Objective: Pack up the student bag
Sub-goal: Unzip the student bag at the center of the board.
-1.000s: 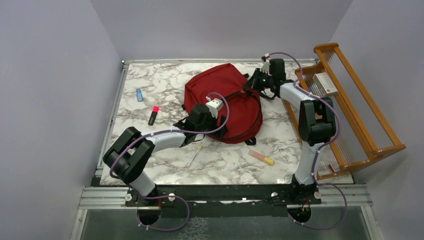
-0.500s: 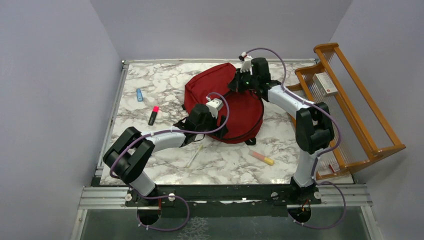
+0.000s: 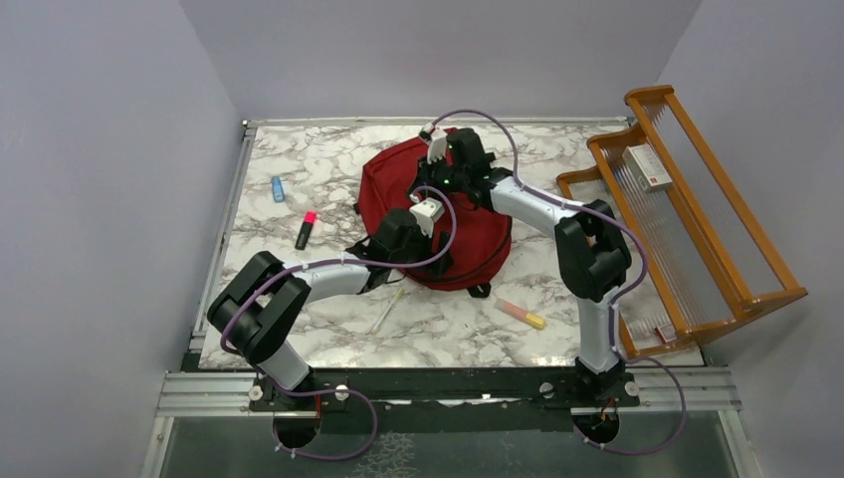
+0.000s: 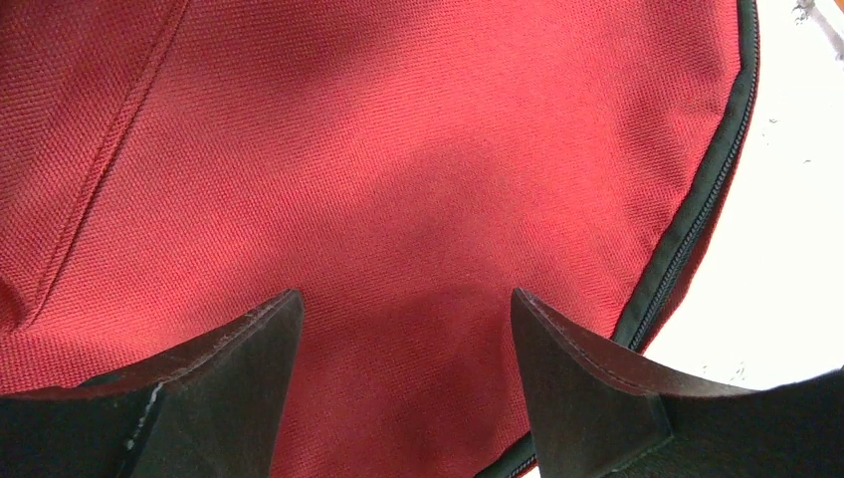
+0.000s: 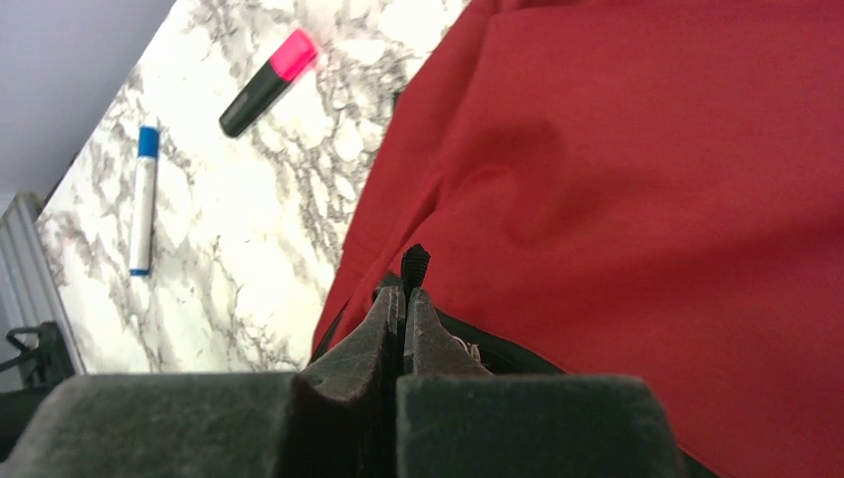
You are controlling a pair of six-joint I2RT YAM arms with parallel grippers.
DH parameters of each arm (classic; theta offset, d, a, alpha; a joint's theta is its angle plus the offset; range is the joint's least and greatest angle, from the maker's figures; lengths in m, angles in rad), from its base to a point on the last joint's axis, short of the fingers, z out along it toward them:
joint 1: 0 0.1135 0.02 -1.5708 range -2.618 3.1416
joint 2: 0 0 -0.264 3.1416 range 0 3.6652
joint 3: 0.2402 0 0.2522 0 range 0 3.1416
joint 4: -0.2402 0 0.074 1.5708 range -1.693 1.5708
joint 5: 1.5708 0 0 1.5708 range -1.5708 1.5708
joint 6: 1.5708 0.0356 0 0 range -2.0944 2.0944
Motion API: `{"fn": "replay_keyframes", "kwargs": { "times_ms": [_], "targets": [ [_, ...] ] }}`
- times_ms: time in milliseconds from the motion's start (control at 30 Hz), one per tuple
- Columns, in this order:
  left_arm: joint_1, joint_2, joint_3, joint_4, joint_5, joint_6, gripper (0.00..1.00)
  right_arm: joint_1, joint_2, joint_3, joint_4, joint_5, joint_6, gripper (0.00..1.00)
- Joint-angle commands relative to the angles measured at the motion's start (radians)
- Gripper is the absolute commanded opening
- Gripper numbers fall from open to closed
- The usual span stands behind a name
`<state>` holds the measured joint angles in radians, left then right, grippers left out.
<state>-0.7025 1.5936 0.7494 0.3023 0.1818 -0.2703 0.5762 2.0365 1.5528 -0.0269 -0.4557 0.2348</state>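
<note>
The student bag (image 3: pixel 478 234) is a red backpack lying flat in the middle of the marble table. My left gripper (image 3: pixel 438 254) rests on its near part. In the left wrist view the left gripper (image 4: pixel 403 309) stands open, its fingers pressed on the red fabric (image 4: pixel 398 149) beside the black zipper (image 4: pixel 697 209). My right gripper (image 3: pixel 431 189) is over the middle of the bag. In the right wrist view the right gripper (image 5: pixel 403 294) is shut on the black zipper pull (image 5: pixel 414 261), whose tip sticks out past the fingertips, against the bag (image 5: pixel 647 199).
Left of the bag lie a blue marker (image 3: pixel 277 188) and a pink-capped highlighter (image 3: pixel 306 229). A white pen (image 3: pixel 386 311) and an orange-yellow highlighter (image 3: pixel 522 315) lie near the front. A wooden rack (image 3: pixel 697 219) holding a box (image 3: pixel 647 167) stands at the right.
My right gripper has travelled left across the bag, still shut on the zipper pull. The bag has shifted slightly left. The left arm has not moved.
</note>
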Motion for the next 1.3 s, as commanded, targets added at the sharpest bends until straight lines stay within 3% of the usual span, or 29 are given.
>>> {"fn": "replay_keyframes", "kwargs": {
  "times_ms": [0,267,433,767,900,967,1267],
  "targets": [
    [-0.004,0.009,-0.024,0.047,-0.012,-0.003,0.77,0.060,0.051,0.059,-0.024,-0.109,0.020,0.01],
    [-0.004,-0.007,-0.051,0.068,-0.009,-0.004,0.77,0.088,0.128,0.108,0.007,-0.307,0.048,0.01],
    [-0.005,-0.009,-0.066,0.081,-0.008,0.002,0.76,0.105,0.210,0.220,-0.027,-0.440,0.044,0.01],
    [-0.009,0.005,-0.067,0.087,-0.022,-0.017,0.76,0.123,0.295,0.338,-0.132,-0.488,-0.012,0.02],
    [-0.009,-0.047,-0.077,0.086,-0.037,-0.026,0.76,0.123,0.230,0.329,-0.167,-0.359,-0.067,0.28],
    [-0.009,-0.089,-0.082,0.086,-0.043,-0.030,0.76,0.122,0.183,0.323,-0.184,-0.242,-0.088,0.37],
    [0.019,-0.323,-0.074,0.009,-0.090,-0.099,0.78,0.101,-0.135,0.076,-0.068,0.307,-0.085,0.53]
  ]
}}
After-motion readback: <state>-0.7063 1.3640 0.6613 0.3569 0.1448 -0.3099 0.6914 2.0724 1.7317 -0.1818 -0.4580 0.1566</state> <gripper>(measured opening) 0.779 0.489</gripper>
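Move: The zip's left end, where the pinched zipper pull is being taken, lies about 9 cm left of the right hand, 6 cm back and 3 cm lower. The middle of the student bag is some 4 cm right and 3 cm back, 8 cm below; the highlighter is about 28 cm left and 5 cm back, on the table. From the left hand, open over the near part of the bag, that zip end is roughly 8 cm ahead, 14 cm left and 3 cm higher. The zipper pull, still pinched by the right hand, is drawn about 9 cm left and 6 cm back along the zip to the bag's left side, the wrist turning some 25 degrees counter-clockwise; then the fingers open halfway, let go, and back off upwards and to the right. The open left hand presses about 1 cm farther down on the near cloth before lifting off nearly 8 cm. ##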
